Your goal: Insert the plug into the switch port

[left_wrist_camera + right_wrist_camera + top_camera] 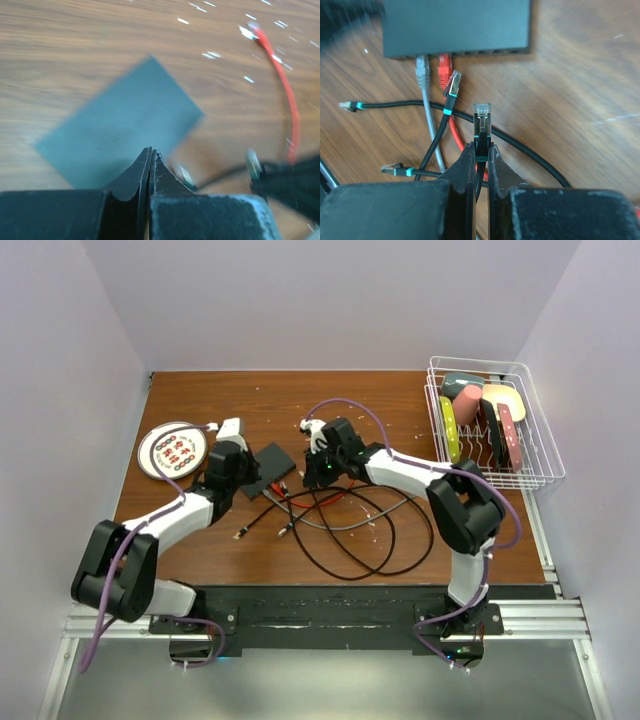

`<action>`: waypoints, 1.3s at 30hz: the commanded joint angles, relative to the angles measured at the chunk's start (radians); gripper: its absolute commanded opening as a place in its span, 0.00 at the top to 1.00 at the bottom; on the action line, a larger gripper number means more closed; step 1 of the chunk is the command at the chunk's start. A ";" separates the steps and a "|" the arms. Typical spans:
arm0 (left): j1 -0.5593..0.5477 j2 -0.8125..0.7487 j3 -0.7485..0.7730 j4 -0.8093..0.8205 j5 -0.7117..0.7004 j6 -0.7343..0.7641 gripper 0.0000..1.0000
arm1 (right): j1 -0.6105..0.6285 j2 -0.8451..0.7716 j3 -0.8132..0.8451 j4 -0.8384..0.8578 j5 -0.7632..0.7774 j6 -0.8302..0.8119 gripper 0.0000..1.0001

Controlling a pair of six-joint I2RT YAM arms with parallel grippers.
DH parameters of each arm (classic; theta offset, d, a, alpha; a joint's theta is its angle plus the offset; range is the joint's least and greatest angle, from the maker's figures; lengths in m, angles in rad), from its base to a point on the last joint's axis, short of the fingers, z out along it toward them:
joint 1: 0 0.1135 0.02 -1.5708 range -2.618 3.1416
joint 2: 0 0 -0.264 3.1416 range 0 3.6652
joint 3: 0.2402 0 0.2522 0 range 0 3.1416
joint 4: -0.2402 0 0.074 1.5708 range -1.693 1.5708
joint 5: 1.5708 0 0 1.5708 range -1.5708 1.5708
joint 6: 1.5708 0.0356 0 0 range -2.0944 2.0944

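Observation:
The flat black switch (455,25) lies on the table, with its row of ports (490,51) along the edge that faces my right gripper. A grey plug (422,65) and a red plug (444,62) sit in two ports at the left end of the row. My right gripper (481,147) is shut on a black cable's plug (482,117), whose clear tip points at the switch from a short way off. My left gripper (151,152) is shut and empty, low over the near edge of the switch (120,125). In the top view the switch (272,465) lies between both grippers.
Loose black cables (350,530) loop over the table's middle, with a spare teal-banded plug (453,85) lying just before the ports. A red cable (285,85) runs to the right. A patterned plate (172,450) is at the left and a wire basket (495,425) at the back right.

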 commanded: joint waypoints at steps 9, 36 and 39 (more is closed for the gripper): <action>0.170 0.143 0.029 -0.002 0.009 0.017 1.00 | 0.044 0.167 0.143 0.016 -0.047 0.051 1.00; 0.219 0.258 0.033 0.055 0.122 0.010 1.00 | 0.120 0.235 0.181 -0.033 -0.280 -0.008 1.00; 0.219 0.232 0.049 0.069 0.131 0.025 0.96 | 0.119 0.173 0.154 -0.039 -0.202 -0.009 1.00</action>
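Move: The switch lies about 4 cm ahead of the left fingertips, centred sideways, and some 8 cm below them. From the right hand, which already holds a black cable's plug, the switch's port row is about 9 cm left, level fore and aft, and 6 cm down. Its red plug is about 9 cm left and 1 cm back of that hand, the grey one 11 cm left and 3 cm back; a loose black plug lies 7 cm left and 13 cm back. Swing the right gripper about 9 cm left and 4 cm down, then draw it some 6 cm back, turning it nearly 20 degrees counter-clockwise, keeping the plug pinched and bringing it round to the grey plug's end of the port row. Take the shut left gripper about 6 cm left and 6 cm down, then ease it slightly forward, to the left end of the switch. ##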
